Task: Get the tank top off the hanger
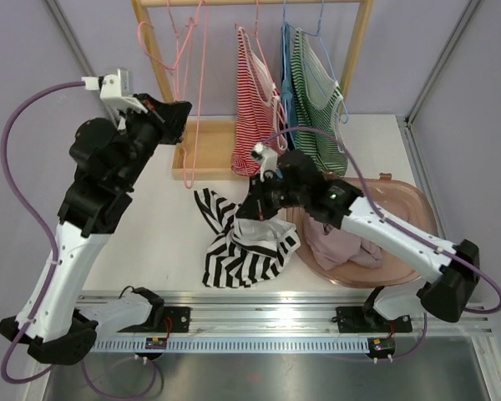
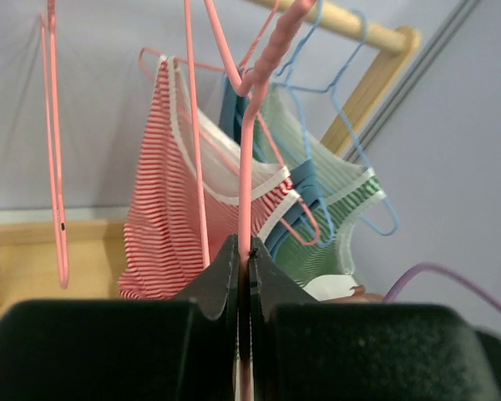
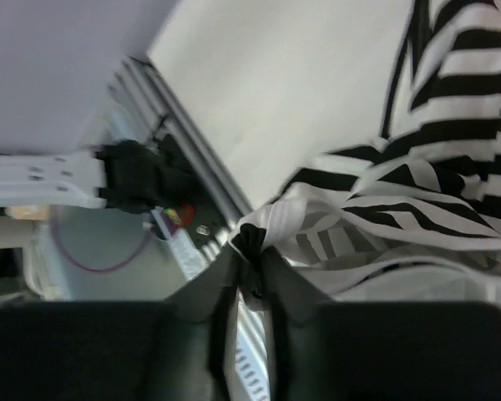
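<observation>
The black-and-white striped tank top (image 1: 242, 246) lies crumpled on the table in front of the rack, off any hanger. My right gripper (image 1: 255, 214) is shut on a bunched edge of it, and the right wrist view shows the fabric (image 3: 417, 167) pinched at the fingertips of that gripper (image 3: 252, 246). A bare pink hanger (image 1: 189, 125) hangs in the air by the rack's left side. My left gripper (image 1: 179, 114) is shut on its wire, and in the left wrist view the pink wire (image 2: 245, 167) runs up from between the closed jaws of the gripper (image 2: 244, 252).
On the wooden rack (image 1: 356, 42) hang a red-striped top (image 1: 252, 109), a blue one (image 1: 289, 75), a green-striped one (image 1: 317, 100) and another pink hanger (image 1: 154, 50). A pink tub (image 1: 417, 205) at right holds a pale garment (image 1: 338, 242). A metal rail runs along the table's near edge.
</observation>
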`<move>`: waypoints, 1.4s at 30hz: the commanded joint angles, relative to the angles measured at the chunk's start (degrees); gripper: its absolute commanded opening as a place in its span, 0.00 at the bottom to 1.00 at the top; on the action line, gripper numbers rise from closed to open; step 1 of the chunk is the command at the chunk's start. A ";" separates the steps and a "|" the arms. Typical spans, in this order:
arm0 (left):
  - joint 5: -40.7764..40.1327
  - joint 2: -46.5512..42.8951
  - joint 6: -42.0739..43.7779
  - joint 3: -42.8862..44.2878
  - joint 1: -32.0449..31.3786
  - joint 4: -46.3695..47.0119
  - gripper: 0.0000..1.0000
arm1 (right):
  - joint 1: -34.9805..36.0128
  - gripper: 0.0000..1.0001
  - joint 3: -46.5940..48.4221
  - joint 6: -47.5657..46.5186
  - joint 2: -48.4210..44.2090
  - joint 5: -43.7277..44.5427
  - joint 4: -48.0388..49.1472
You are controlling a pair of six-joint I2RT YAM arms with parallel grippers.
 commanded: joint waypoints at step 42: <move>10.67 50.52 3.03 53.06 16.16 -16.55 0.00 | 3.92 0.99 -17.46 0.56 -2.70 11.36 5.58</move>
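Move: The left hand, still gripping the emptied pink hanger, has its spot on the rail about 28 cm ahead, 2 cm right and some 8 cm up. Empty hangers hang roughly 24 cm ahead, 3 cm left, 2 cm below it; the red-striped tank top about 22 cm ahead, 23 cm right, 18 cm below. From the right hand, the black-striped tank top's heap lies some 4 cm ahead, 5 cm left, 22 cm down; the basket about 4 cm ahead, 36 cm right, as low. The right fingers let go of the black-striped tank top, opening wide early as the hand sinks; it ends about 11 cm lower over the cloth, tipped some 10 degrees further down. Meanwhile the left hand, keeping its pinch on the pink hanger, carries it about 23 cm forward to the rail, dipping, rising, then sinking again to hook it over, and stops. ##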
